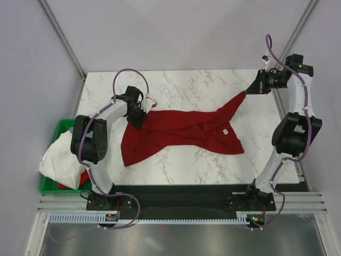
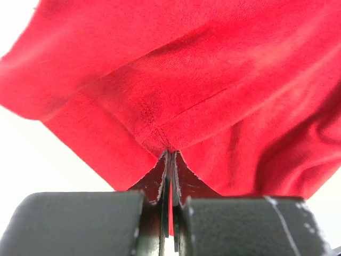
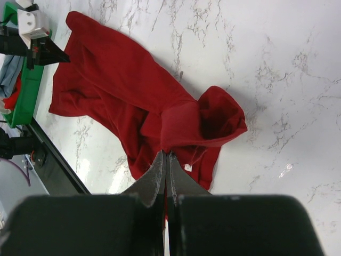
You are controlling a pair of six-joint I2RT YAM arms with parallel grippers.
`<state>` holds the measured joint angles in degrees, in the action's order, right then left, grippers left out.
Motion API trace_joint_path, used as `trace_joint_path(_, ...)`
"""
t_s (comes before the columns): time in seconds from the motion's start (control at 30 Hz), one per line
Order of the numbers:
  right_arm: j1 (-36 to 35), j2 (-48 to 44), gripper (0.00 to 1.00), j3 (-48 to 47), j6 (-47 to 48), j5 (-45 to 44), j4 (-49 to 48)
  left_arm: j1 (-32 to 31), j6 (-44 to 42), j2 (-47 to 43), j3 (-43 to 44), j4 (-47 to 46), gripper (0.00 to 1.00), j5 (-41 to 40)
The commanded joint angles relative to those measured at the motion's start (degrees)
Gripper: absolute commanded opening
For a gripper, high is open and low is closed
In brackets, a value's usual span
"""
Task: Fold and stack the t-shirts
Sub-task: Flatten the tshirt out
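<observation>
A large dark red t-shirt (image 1: 181, 130) lies stretched and crumpled across the middle of the marble table, its small white label (image 1: 225, 131) showing. My left gripper (image 1: 139, 114) is shut on the shirt's left corner; in the left wrist view (image 2: 169, 154) red cloth (image 2: 170, 80) is pinched between the jaws. My right gripper (image 1: 250, 90) is shut on the shirt's right corner and holds it lifted; the right wrist view (image 3: 166, 156) shows the shirt (image 3: 122, 96) hanging from the jaws. A white t-shirt (image 1: 61, 157) and other cloth lie in the bin.
A green plastic bin (image 1: 64, 126) stands off the table's left edge, holding white, grey and red cloth; it also shows in the right wrist view (image 3: 24, 90). Grey walls and frame rails surround the table (image 1: 186, 85). The black base rail runs along the near edge.
</observation>
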<state>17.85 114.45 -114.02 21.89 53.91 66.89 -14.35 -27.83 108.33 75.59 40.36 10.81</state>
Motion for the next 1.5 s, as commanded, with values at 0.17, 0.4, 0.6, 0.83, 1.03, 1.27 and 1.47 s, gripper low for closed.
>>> trace_joint_path(0.17,-0.09,-1.95,0.0,-9.55,0.35,-5.03,-0.1,1.34,-4.24,-14.19,3.77,0.6,0.02,-2.98)
trace_joint_path(0.4,3.33,-7.05,0.0,-16.32,-11.34,-15.58,-11.6,4.06,-4.78,-22.11,11.93,1.91,0.02,-2.99)
trace_joint_path(0.6,9.38,-14.51,0.0,-17.12,-17.05,-17.43,-17.66,6.26,-4.07,-28.52,17.47,2.09,0.02,-2.45)
trace_joint_path(0.83,11.86,-27.68,0.0,-7.89,-17.94,-15.33,-23.21,7.85,-1.96,-34.85,22.23,3.67,0.02,-1.32)
trace_joint_path(1.03,11.86,-39.46,0.0,-3.76,-14.43,-18.47,-25.85,7.85,-0.73,-41.43,25.3,4.9,0.02,-0.61)
trace_joint_path(1.27,11.86,-50.98,0.0,0.1,-9.85,-31.05,-25.85,7.93,-0.55,-48.46,28.47,10.26,0.02,0.7)
trace_joint_path(1.47,11.86,-56.27,0.0,3.01,-14.93,-33.34,-25.76,7.93,0.76,-53.05,29.43,13.16,0.02,3.16)
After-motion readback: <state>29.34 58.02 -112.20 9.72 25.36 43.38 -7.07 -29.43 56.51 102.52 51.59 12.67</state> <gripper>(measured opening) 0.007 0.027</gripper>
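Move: Both hands pinch the t-shirt's far edge. The t-shirt's middle lies about 22 cm right of the left hand, 2 cm back and barely below it; its near left corner is some 18 cm back and 6 cm left. The green bin sits about 29 cm left of the left hand and 13 cm back. From the raised right hand the t-shirt's middle is roughly 26 cm left, 9 cm back and 21 cm below, and its white label about 7 cm left, 9 cm back, equally low. Both hands, still pinching the t-shirt, sweep up some 35–45 cm, then also back, fingers tilting upwards about 60 degrees. ##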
